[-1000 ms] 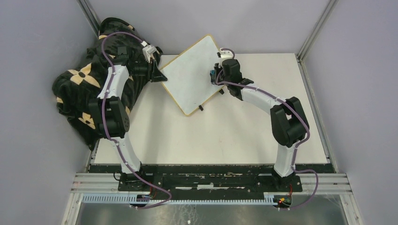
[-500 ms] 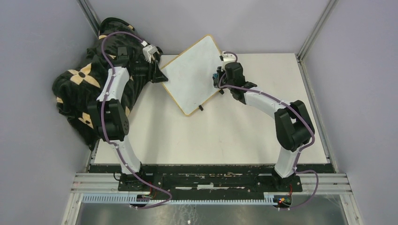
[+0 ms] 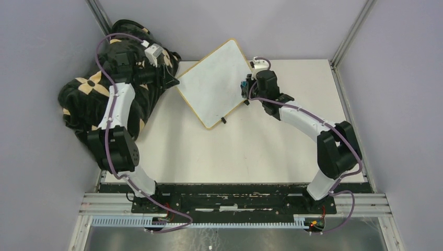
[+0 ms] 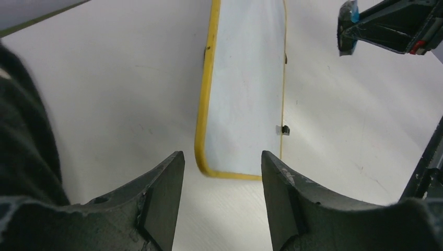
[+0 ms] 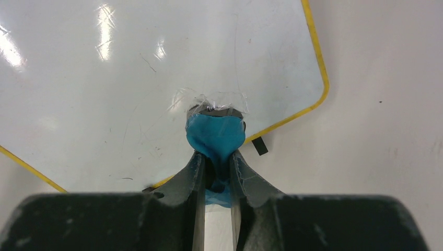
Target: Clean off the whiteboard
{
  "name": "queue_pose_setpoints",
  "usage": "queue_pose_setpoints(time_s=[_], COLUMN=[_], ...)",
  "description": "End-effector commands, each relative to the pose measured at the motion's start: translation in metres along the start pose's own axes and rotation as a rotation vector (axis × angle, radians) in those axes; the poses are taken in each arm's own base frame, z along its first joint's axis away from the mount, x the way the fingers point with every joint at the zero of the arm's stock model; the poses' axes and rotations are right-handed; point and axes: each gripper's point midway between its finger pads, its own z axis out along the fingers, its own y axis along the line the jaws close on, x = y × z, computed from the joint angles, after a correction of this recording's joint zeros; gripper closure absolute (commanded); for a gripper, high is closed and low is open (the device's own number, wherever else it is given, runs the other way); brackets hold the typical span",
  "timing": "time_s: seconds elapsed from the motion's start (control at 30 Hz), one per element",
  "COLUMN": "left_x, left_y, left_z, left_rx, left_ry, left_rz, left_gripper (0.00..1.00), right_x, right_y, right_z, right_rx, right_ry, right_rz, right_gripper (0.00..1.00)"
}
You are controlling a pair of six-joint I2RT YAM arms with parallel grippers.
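The whiteboard (image 3: 211, 86) lies tilted as a diamond on the table, white with a yellow-tan frame and small black feet (image 3: 223, 121). No red marks show on it. My right gripper (image 3: 244, 85) is over its right edge, shut on a blue eraser (image 5: 216, 132) with a plastic-wrapped dark pad that is held above the board (image 5: 156, 63) near a corner. My left gripper (image 3: 170, 78) is open and empty. It sits just off the board's left corner, and that corner (image 4: 230, 157) lies a little ahead of the fingertips (image 4: 222, 163), apart from them.
A black plush blanket with tan flower prints (image 3: 86, 99) fills the far left corner beside the left arm, and shows dark at the left of the left wrist view (image 4: 26, 130). Grey walls and metal posts close in the table (image 3: 251, 151).
My left arm has drawn back to the left, away from the board's left corner. My right gripper with the eraser has moved right, toward the board's right edge.
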Motion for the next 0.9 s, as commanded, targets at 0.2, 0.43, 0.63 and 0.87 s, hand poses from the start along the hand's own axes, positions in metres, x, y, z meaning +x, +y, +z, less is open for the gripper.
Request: queue_pose_setpoints(time_s=[0.2,0.43,0.63,0.87], left_x=[-0.02,0.074,0.14,0.184], left_y=[0.01,-0.017,-0.028,-0.031], left_z=[-0.098,-0.106,-0.099,-0.088], left_rx=[-0.496,-0.512,-0.472,-0.428], left_ry=[-0.177,0.011,0.131,0.198], left_rz=[0.057,0.004,0.001,-0.001], left_gripper=[0.34,0.32,0.33,0.34], right_x=[-0.027,0.0,0.042,0.107], right_y=[-0.036,-0.061,-0.091,-0.115], right_z=[-0.09,-0.155,-0.175,-0.15], right_rx=[0.188,0.298,0.429,0.421], right_ry=[0.064,0.182,0.273,0.473], right_rz=[-0.017,0.008,0.028,0.127], right_gripper=[0.99,0.96,0.88,0.85])
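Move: The right hand already holds the eraser just above the whiteboard's right side; the open patch of table it is bound for lies about 15 cm back, 18 cm right and some 14 cm below. The board's middle is about 11 cm left, 2 cm ahead and 6 cm below, its right stand 4 cm back, 1 cm right and 10 cm below. From the empty left hand, that patch is roughly 42 cm right, 18 cm back and 20 cm below; the board's middle is 16 cm right, level ahead, 10 cm below. Keeping its grip on the eraser, the right hand swings away from the whiteboard, about 15 cm right and 14 cm back over the bare table, climbing some 5 cm before dropping and ending a little lower than it began, while its fingers tip down and turn clockwise about 20 degrees each. The left hand, open throughout, backs off from the board's left corner towards its own base by some 16 cm and drifts left, arching up first and then sinking well below its start as it turns counter-clockwise. ##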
